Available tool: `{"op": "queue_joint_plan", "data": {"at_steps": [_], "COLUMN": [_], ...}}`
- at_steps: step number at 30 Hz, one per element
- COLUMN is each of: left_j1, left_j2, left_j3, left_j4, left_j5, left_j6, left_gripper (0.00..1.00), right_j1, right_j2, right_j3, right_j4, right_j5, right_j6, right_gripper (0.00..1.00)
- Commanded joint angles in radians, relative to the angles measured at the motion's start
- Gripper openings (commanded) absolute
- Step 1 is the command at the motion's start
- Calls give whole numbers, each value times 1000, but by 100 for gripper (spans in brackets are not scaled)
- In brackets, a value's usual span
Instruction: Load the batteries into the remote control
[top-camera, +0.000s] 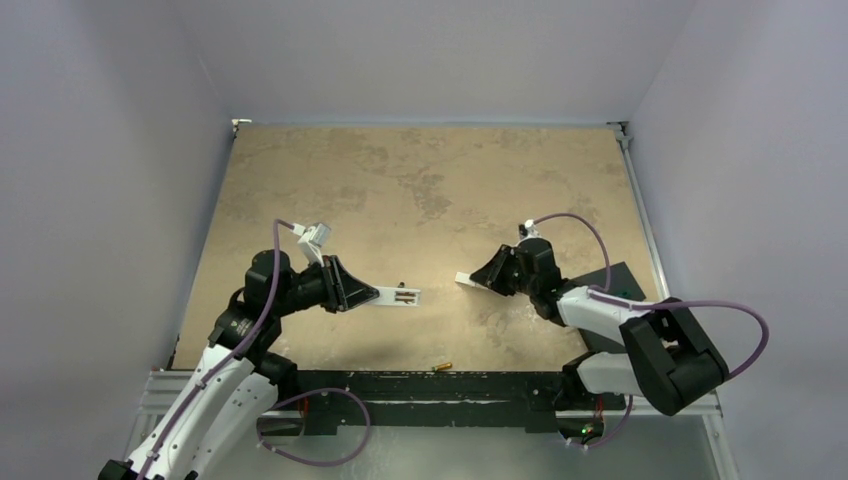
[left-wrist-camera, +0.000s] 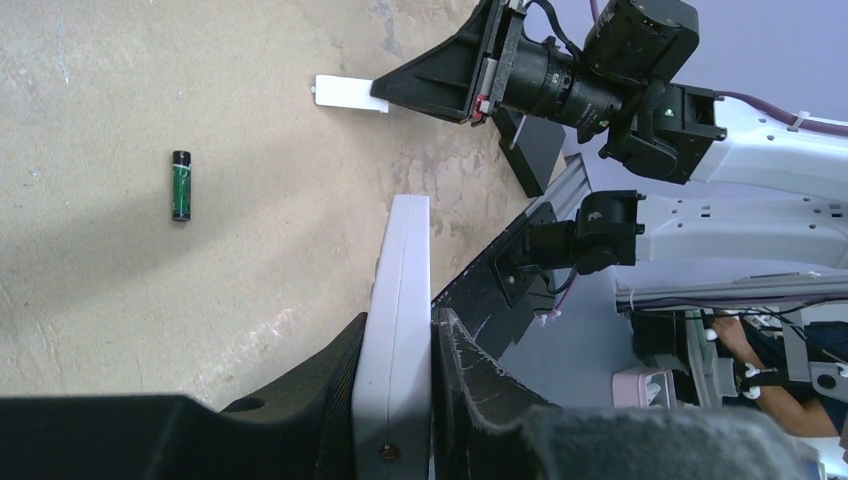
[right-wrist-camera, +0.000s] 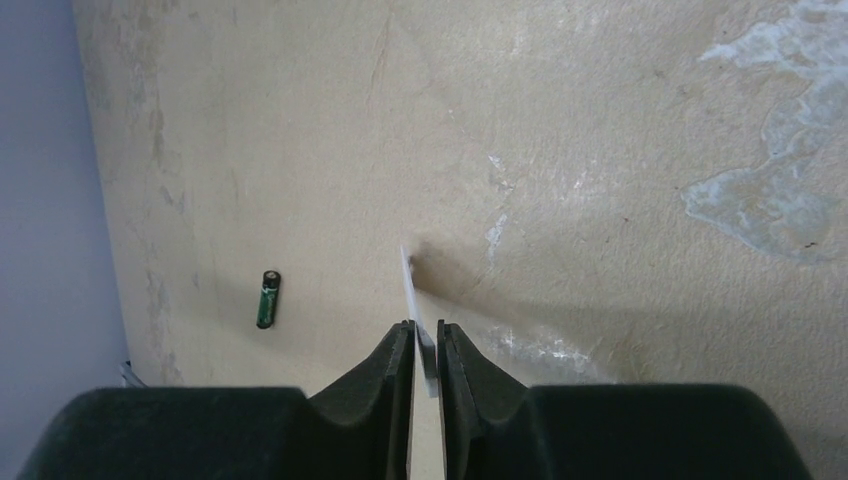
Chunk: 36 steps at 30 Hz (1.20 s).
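Observation:
My left gripper is shut on the white remote control, held above the table with its battery recess facing up. In the left wrist view the remote stands edge-on between the two pads. A thin white cover plate sits between the narrow jaws of my right gripper, its far end down by the table. One gold battery lies near the front edge. A small dark battery lies just beyond the remote. Both wrist views show a dark green battery lying flat on the table.
A black flat pad lies at the right edge of the table, partly under the right arm. A black rail runs along the near edge. Grey walls close in the table on three sides.

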Motion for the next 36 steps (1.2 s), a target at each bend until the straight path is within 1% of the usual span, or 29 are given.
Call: {"op": "queue_joint_plan", "data": {"at_steps": [1, 2, 7, 12, 13, 23, 27, 34, 36], "left_j1": [2, 2, 2, 2, 2, 2, 2, 2, 2], "left_j2": [-1, -2, -8, -17, -20, -41, -48, -50, -50], "left_j3": [22, 21, 17, 16, 16, 20, 25, 28, 29], "left_j4": [57, 58, 52, 38, 36, 12, 6, 4, 6], "left_j5": [13, 13, 6, -5, -6, -13, -13, -9, -8], "left_j6": [-9, -9, -11, -8, -8, -3, -1, 5, 6], "left_gripper": [0, 0, 0, 0, 0, 0, 0, 0, 0], "right_j1": [-8, -10, -11, -13, -13, -14, -14, -14, -13], "right_j2": [11, 13, 13, 0, -3, -121, -182, -314, -341], "right_j3": [-13, -15, -20, -17, -15, 10, 13, 0, -7], "right_j4": [36, 37, 38, 13, 3, -157, -219, -313, -317], "right_j5": [-11, -11, -6, 5, 9, 76, 68, 37, 5], "right_j6": [1, 1, 2, -4, -7, -47, -70, -118, -119], "right_gripper": [24, 27, 32, 45, 46, 54, 58, 59, 58]}}
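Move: The right hand holds the small battery cover near the table; its middle is about 1 cm ahead of the hand, 2 cm left and 1 cm below, with bare table just underneath. The green battery lies roughly level with the hand, 17 cm left and 3 cm below; the gold one is about 18 cm back and 8 cm left. The open remote is some 19 cm left, 8 cm back and 11 cm above. From the left hand, the cover is some 11 cm ahead, 21 cm right and 16 cm below. The right hand sinks a last centimetre or so while its fingers, just starting to part, spread to a little over half open and let go of the battery cover on the bare table to the right of the green battery. With the fingers open it then lifts about 3.5 cm off its lowest point, easing back and to its right by some 2 cm each way, clear of the cover. ##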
